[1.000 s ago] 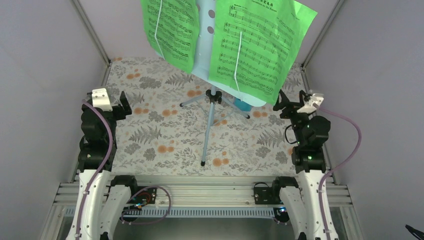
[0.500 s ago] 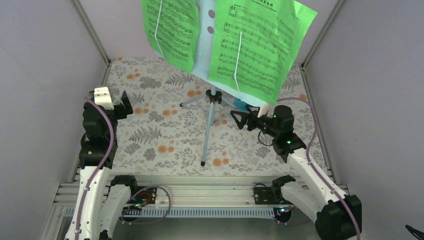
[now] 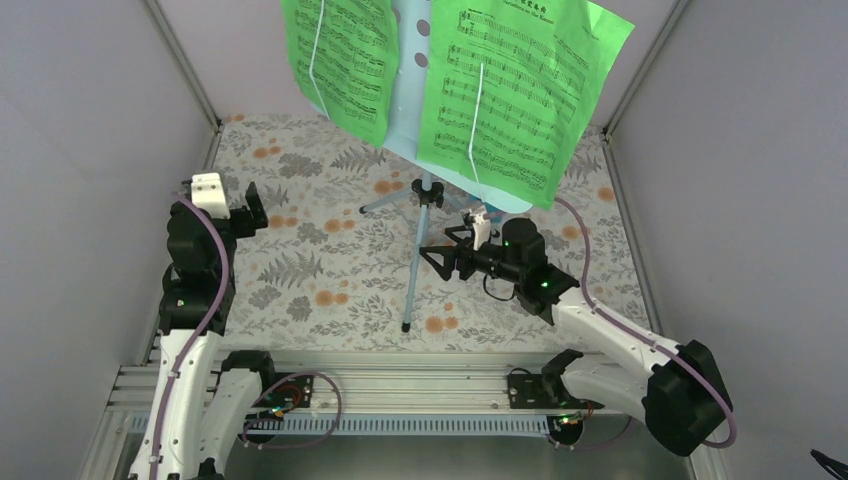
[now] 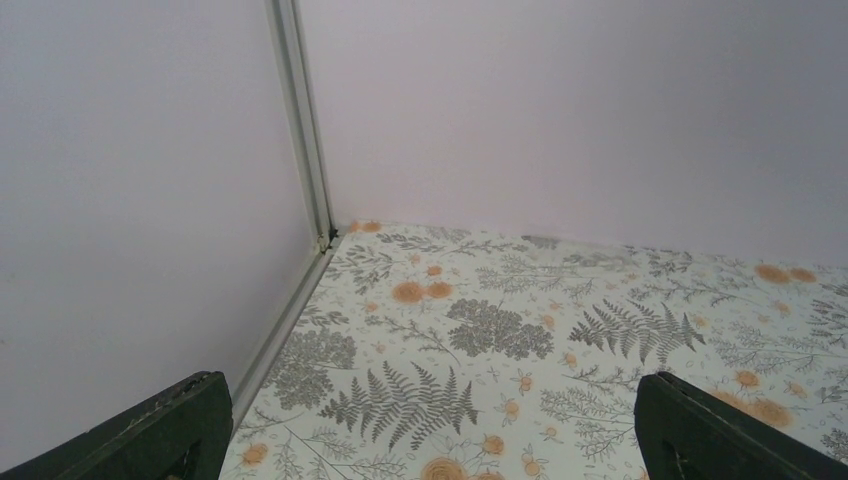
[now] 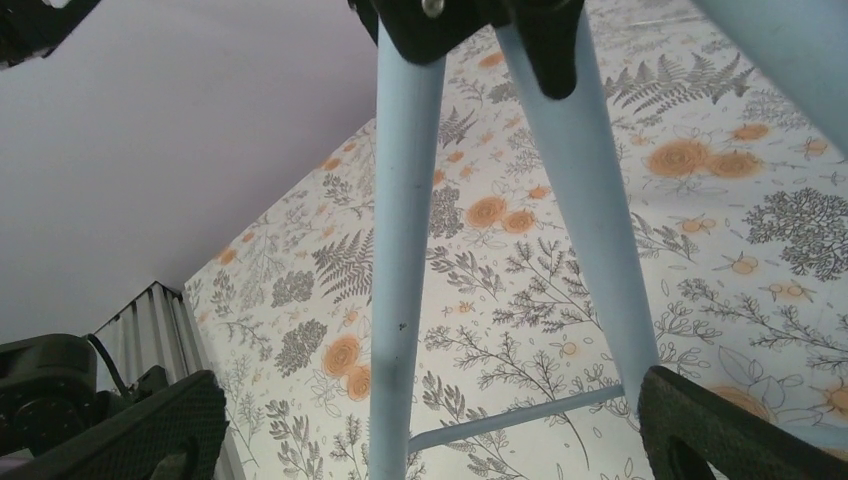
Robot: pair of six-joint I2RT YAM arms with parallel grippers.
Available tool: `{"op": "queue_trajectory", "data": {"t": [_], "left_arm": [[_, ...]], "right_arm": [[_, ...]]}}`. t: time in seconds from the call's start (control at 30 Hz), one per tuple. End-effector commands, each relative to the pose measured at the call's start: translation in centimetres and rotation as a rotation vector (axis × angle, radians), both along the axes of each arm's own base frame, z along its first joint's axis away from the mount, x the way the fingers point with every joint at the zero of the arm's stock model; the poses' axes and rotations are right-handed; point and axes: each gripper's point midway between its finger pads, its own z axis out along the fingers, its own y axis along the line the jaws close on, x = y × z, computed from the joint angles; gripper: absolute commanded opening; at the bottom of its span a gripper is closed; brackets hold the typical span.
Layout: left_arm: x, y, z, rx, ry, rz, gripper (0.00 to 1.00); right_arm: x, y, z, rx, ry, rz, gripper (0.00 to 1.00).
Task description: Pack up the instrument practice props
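A pale blue tripod music stand (image 3: 416,250) stands mid-table. Its hole-punched desk (image 3: 410,70) carries two bright green sheet-music pages (image 3: 505,90), (image 3: 340,60). My right gripper (image 3: 437,262) reaches left, close beside the stand's near leg, with its jaws open. In the right wrist view two pale blue tubes (image 5: 405,250), (image 5: 585,200) run down from a black hub (image 5: 470,25); the left tube lies between my open right gripper's (image 5: 430,445) fingers, untouched. My left gripper (image 3: 251,208) hovers open and empty near the left wall, over bare cloth (image 4: 440,440).
A floral tablecloth (image 3: 300,270) covers the table. Grey walls with metal corner posts (image 4: 300,130) close in the left, back and right. An aluminium rail (image 3: 400,385) runs along the near edge. A thin cross-brace (image 5: 520,420) joins the stand's legs.
My right arm has swung from the right wall inward and leftward to the stand's legs. The left arm has barely moved. The stand and pages are unmoved.
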Motion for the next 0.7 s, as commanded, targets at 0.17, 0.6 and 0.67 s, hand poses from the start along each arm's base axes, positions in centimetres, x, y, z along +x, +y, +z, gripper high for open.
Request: {"op": "queue_trajectory", "data": {"t": [0.17,0.6,0.67], "left_arm": [[0.1,-0.1,0.4,0.007,-0.016,-0.008,1.0],[-0.1,-0.2,0.5,0.003,-0.021,-0.018,1.0],[-0.1,-0.3,0.4,0.003,-0.02,-0.019,1.0]], "right_arm": [[0.8,0.8,-0.1,-0.012,-0.038,-0.038,0.97],[1.6,2.8,-1.0,-0.046,-0.027,-0.037,0.77],[1.8,3.3,-1.0,-0.05,-0.028,-0.036,0.69]]}}
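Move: The right hand points left and slightly down at the blue music stand. The near leg, between its open fingers, is about 2 cm to the left at the hand's height, neither ahead nor back. The stand's centre post is some 5 cm ahead and 1 cm left, with the black hub about 4 cm ahead, 1 cm left and 9 cm above. From the left hand that near leg is roughly 34 cm right, 5 cm back and 11 cm lower. The right hand eases down about 3 cm and left about 2 cm, sinking below the hub and reaching farther around the stand's near leg, with hardly any turn of the wrist. The wide-open fingers start to close late on, to about three quarters open, with the leg between them near the back finger and the far fingertip in front of the centre post; no firm touch can be made out. ##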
